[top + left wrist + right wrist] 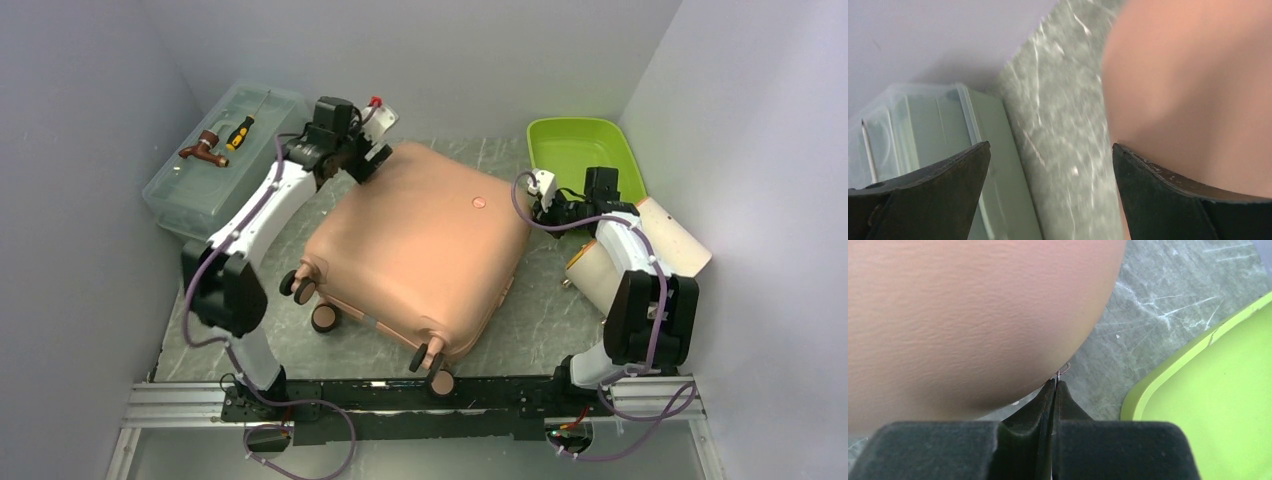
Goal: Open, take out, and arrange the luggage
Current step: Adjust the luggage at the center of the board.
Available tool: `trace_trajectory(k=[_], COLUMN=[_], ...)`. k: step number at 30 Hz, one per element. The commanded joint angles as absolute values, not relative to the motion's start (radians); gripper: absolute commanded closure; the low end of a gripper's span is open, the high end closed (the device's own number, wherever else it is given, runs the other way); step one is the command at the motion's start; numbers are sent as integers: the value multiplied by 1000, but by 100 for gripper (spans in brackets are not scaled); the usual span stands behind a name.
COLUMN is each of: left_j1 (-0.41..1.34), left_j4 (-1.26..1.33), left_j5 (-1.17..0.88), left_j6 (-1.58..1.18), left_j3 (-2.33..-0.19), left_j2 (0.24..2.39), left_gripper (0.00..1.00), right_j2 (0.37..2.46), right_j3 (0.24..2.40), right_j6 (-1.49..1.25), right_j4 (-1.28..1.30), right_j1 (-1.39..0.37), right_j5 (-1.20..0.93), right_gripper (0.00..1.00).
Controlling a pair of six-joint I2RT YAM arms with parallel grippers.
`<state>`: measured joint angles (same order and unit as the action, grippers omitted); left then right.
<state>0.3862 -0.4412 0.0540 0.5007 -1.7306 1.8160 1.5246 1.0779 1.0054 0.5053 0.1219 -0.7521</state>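
Observation:
The luggage [420, 250], a salmon-pink hard-shell case, lies flat and closed in the middle of the table, wheels toward the arms. My left gripper [372, 160] hovers at its far left corner. In the left wrist view this gripper [1050, 145] is open with only table between its fingers, the pink shell [1198, 75] just right of the right finger. My right gripper [533, 205] is at the case's right far corner. In the right wrist view it [1056, 382] is shut, pinching a thin metal zipper pull [1064, 368] under the shell's [963, 315] curved edge.
A translucent grey-green toolbox [220, 165] stands at the back left with a screwdriver [240, 130] and a brown tool [205, 150] on its lid. A lime green tray [580, 150] sits at the back right. A cream cylinder [640, 250] lies by the right arm.

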Motion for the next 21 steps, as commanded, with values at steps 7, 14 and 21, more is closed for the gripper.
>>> trace_trajectory(k=[7,14,21], left_j1=[409,371,362], left_j4=[-1095,-1299,-1260], left_j5=[-207,-272,-56], left_j6=[571,576,535], left_j3=[-1403,-1296,-1175], left_j2=[1276,1142,1100], left_gripper=[0,0,1], right_j2=[1463,1508,1530], right_j3=[1029,1062,1076], right_j6=[1001,941,911], right_j4=[493,441,416], right_j1=[93,86,64], right_j5=[-944,-932,-920], right_gripper=[100,100,100])
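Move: Behind the left hand, the suitcase's near-left upper wheel pair sits about 28 cm back, 12 cm to the left and some 12 cm lower. The suitcase's middle is roughly 19 cm back, 8 cm to the right and 13 cm below that hand; the clear box is about 7 cm ahead, 25 cm left and 15 cm below. From the right hand, the suitcase's middle lies some 24 cm left, 8 cm back and about level. Swinging back some 30 cm and about 9 cm to the left, the left hand leaves the suitcase's far-left edge for the wheels at its near-left corner, rising slightly before sinking to end about 6 cm lower. Its open fingers tip down some 35 degrees until they straddle the view of the wheels. The shut right fingers stay at the suitcase's right side. ##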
